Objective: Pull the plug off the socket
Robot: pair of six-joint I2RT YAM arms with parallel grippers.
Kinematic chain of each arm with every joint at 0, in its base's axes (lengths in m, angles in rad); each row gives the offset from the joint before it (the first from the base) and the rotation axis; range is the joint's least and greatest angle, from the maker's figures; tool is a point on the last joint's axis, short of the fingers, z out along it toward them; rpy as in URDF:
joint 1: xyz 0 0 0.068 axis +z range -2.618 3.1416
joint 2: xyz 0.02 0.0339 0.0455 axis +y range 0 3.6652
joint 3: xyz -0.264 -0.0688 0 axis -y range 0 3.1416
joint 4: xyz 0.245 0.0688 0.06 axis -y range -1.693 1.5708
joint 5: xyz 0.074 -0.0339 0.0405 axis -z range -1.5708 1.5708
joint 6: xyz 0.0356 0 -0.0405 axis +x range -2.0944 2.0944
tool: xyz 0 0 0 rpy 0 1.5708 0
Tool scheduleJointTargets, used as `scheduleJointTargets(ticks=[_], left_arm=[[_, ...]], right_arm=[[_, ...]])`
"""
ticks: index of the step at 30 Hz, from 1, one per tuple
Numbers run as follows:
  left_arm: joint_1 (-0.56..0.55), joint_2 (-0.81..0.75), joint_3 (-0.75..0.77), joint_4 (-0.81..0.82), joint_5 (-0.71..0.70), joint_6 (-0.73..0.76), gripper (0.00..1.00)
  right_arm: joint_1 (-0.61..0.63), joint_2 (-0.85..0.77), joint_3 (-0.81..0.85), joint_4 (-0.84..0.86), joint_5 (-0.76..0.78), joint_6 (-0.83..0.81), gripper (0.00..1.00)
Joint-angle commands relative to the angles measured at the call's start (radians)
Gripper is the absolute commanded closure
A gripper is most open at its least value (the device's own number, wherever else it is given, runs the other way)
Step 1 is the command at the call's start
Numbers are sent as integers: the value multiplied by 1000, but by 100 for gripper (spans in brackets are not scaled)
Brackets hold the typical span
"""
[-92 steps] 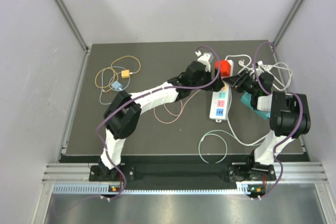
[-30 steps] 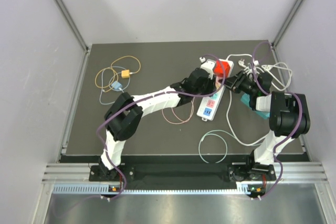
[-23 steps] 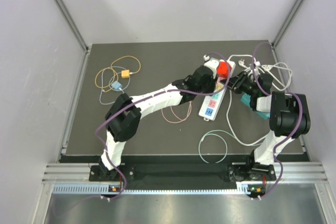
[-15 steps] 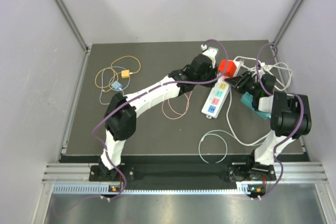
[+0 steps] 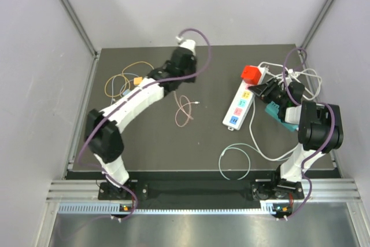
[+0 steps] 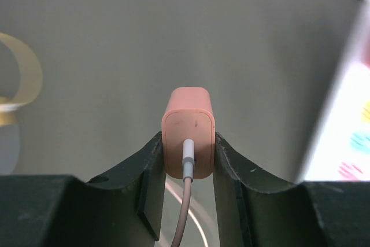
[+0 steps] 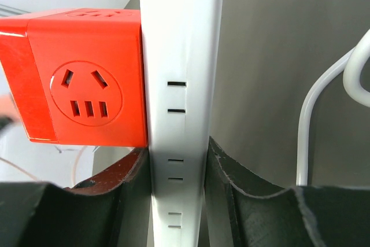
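Observation:
My left gripper (image 6: 188,155) is shut on a small pink plug (image 6: 188,131) and holds it above the dark table, its pink cable (image 6: 182,218) hanging down between the fingers. In the top view that gripper (image 5: 184,63) is at the back middle, well left of the white socket strip (image 5: 240,105), and the cable (image 5: 185,110) trails on the mat. The strip carries a red cube adapter (image 5: 250,74) at its far end. My right gripper (image 7: 178,166) is shut on the strip (image 7: 179,56) just below the red cube (image 7: 87,85).
Orange and blue thin cables (image 5: 124,82) lie at the back left. White cables (image 5: 300,76) are bunched at the back right, and one loops (image 5: 237,157) toward the front edge. A teal object (image 5: 277,112) sits beside the right wrist.
The left arm has swung left and back, carrying the pink plug away from the strip. The strip has stayed roughly in place and now lies more slanted; the right gripper stays shut on it.

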Motion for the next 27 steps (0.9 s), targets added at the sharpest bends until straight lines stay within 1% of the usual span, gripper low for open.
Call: scheduleJointTargets(ticks=[1,2,3,4,7,12,14,17,20,22,27], left_arm=[[80,-159,-28,13,-258,120,100],[131,-175,-36,22,-296,136,100],[158,-209,-46,33,-327,160,100],[210,-225,-62,45,-383,171,100],[276,-281,-76,108,-462,229,100],[293,-318,-65,232,-557,367,100],[321,-312,-66,249,-546,378,100],[379,-280,-73,238,-513,345,100],[425,-243,-100,265,-516,332,100],[449,-213,-112,251,-479,283,100],[465,-128,-161,228,-430,185,100]], right_arm=[[-14,-45,11,137,-4,-9,100],[-15,-45,11,140,-4,-7,100],[-14,-45,11,140,-4,-4,100],[-15,-45,11,140,-5,-3,100],[-17,-47,11,144,-5,0,100],[-17,-44,11,147,-8,5,100],[-17,-44,10,147,-8,5,100],[-18,-47,11,149,-10,11,100],[-23,-50,10,152,-11,13,100],[-25,-47,10,157,-15,17,100],[-28,-38,10,166,-21,25,100]])
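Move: My left hand already holds the pulled pink plug. The yellow plug lies about 26 cm to its left, 9 cm ahead and 18 cm below; the blue plug is about 4 cm farther left than the yellow one and 6 cm nearer me. The pink cable's loops lie about 20 cm below my left hand, 4 cm left and 3 cm back. From my right hand, which grips the socket strip, the yellow plug is some 52 cm left and 8 cm ahead. I swing my left hand quickly left, away from the socket strip and towards the yellow and blue plugs, about 31 cm, drifting a little forward. It arcs up some 15 cm, then starts sinking, while the wrist turns roughly 45 degrees counter-clockwise and the fingertips tip up, then partly down. The fingers keep the pink plug; my right hand stays, still holding the strip. ##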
